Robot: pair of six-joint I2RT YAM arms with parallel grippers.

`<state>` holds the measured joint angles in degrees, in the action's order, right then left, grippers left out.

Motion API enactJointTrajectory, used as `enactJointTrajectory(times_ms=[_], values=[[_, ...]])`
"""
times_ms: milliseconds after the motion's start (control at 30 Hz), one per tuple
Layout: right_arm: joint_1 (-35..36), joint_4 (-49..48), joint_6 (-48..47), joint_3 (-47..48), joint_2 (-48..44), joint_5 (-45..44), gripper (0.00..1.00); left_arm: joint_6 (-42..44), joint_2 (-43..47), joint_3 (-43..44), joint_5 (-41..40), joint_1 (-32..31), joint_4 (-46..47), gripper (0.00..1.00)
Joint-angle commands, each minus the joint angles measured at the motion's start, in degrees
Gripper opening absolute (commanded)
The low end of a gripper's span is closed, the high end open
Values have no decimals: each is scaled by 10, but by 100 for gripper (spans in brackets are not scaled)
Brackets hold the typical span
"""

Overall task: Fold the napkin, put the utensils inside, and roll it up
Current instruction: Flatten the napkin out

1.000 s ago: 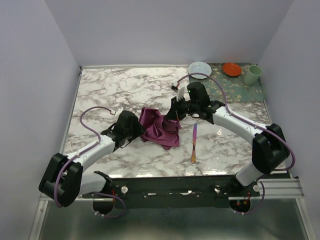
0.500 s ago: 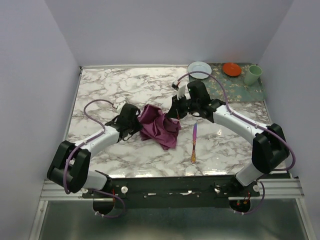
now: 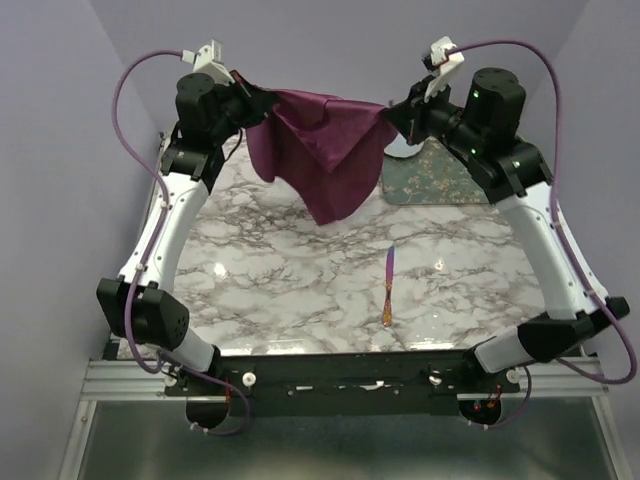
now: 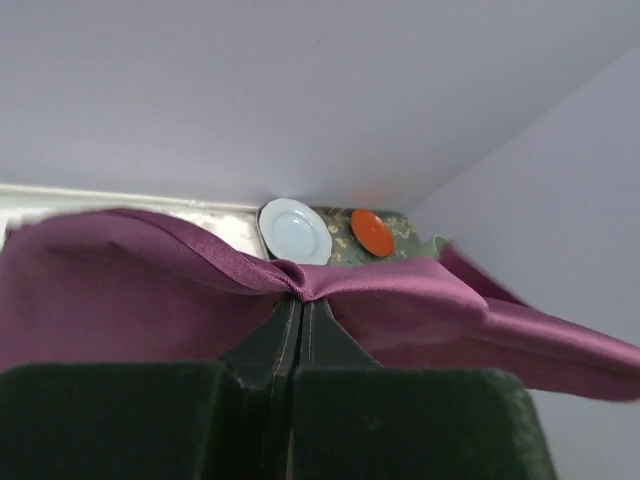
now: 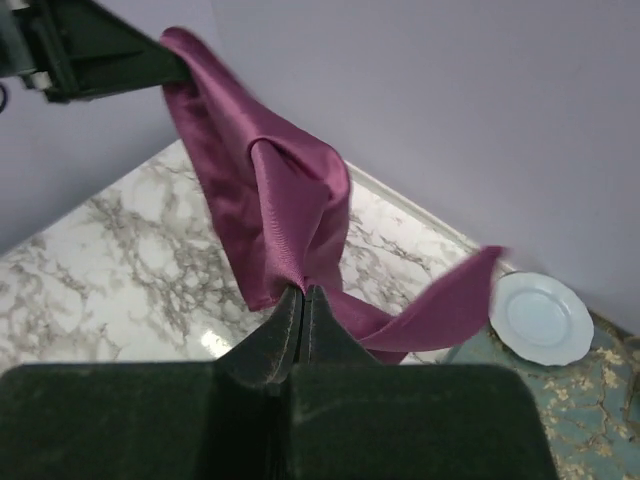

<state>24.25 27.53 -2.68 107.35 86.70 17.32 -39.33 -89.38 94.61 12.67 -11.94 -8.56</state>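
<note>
The plum-purple napkin (image 3: pixel 325 150) hangs high above the marble table, stretched between both arms, its lower corner drooping toward the middle. My left gripper (image 3: pixel 262 100) is shut on its left corner; the cloth (image 4: pixel 390 290) bunches at the tips (image 4: pixel 300 298). At the right corner my right gripper (image 3: pixel 392 112) is shut on the cloth, and the napkin (image 5: pixel 280 210) fans out from its tips (image 5: pixel 304 290). The knife (image 3: pixel 388 286), with a purple blade and orange-gold handle, lies on the table below, right of centre and apart from both grippers.
A green floral mat (image 3: pixel 440 180) lies at the back right of the marble table (image 3: pixel 260 280). A pale blue plate (image 4: pixel 296 230) and an orange dish (image 4: pixel 372 232) rest on it. Lilac walls close in the back and both sides.
The left gripper closed on the napkin's left corner. Both arms then rose from the table and spread apart, lifting the crumpled napkin into the air. The knife has not moved.
</note>
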Motion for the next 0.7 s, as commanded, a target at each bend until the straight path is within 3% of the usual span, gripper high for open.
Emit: enactJointTrajectory(times_ms=[0, 133, 200, 233, 267, 333, 367, 400, 433, 467, 567, 667], values=[[84, 60, -26, -83, -82, 32, 1, 55, 61, -20, 39, 40, -74, 0], [236, 5, -9, -244, -136, 68, 1, 98, 146, -155, 6, 97, -136, 0], [281, -96, 85, -326, -136, 200, 1, 88, 199, -210, -29, 145, -159, 0], [287, -153, 129, -422, -128, 237, 1, 88, 213, -261, -50, 161, -174, 0], [297, -242, 164, -461, -116, 257, 16, 89, 227, -284, -62, 173, -183, 18], [311, -263, 199, -519, -88, 229, 38, 105, 230, -334, -72, 218, -222, 27], [314, -260, 204, -522, -46, 206, 59, 103, 226, -347, -81, 234, -237, 47], [314, -231, 206, -512, -29, 173, 64, 97, 226, -359, -95, 255, -248, 63], [313, -191, 201, -494, -15, 134, 69, 96, 228, -381, -94, 260, -250, 98], [311, -154, 189, -472, -7, 86, 77, 103, 230, -386, -90, 260, -248, 99], [290, -144, 187, -464, -14, 34, 88, 99, 227, -378, -90, 260, -258, 99], [226, -143, 226, -455, 3, 38, 88, 80, 241, -375, -91, 250, -244, 98]])
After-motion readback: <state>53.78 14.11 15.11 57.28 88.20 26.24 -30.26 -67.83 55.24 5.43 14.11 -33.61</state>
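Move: Both hands hold the napkin up by its far edge; the bare marble it is taken to centres about 24 cm back and 4 cm left of the left hand, 38 cm below, and roughly 16 cm back, 28 cm left and 42 cm below the right. From the right hand, down at table level, the knife lies some 19 cm back and 1 cm right, the blue plate 19 cm ahead and 6 cm right, the green tray 12 cm ahead and 20 cm right. After a slight rise, both hands fling the held napkin back, leftward and down onto the marble: the left sinks about 25 cm, going some 20 left and 15 back, while the right drops some 34 cm, back over 20 and left 13. Partway down the fingers open wide and let go, as both wrists tip down roughly 45 degrees and turn counter-clockwise. ##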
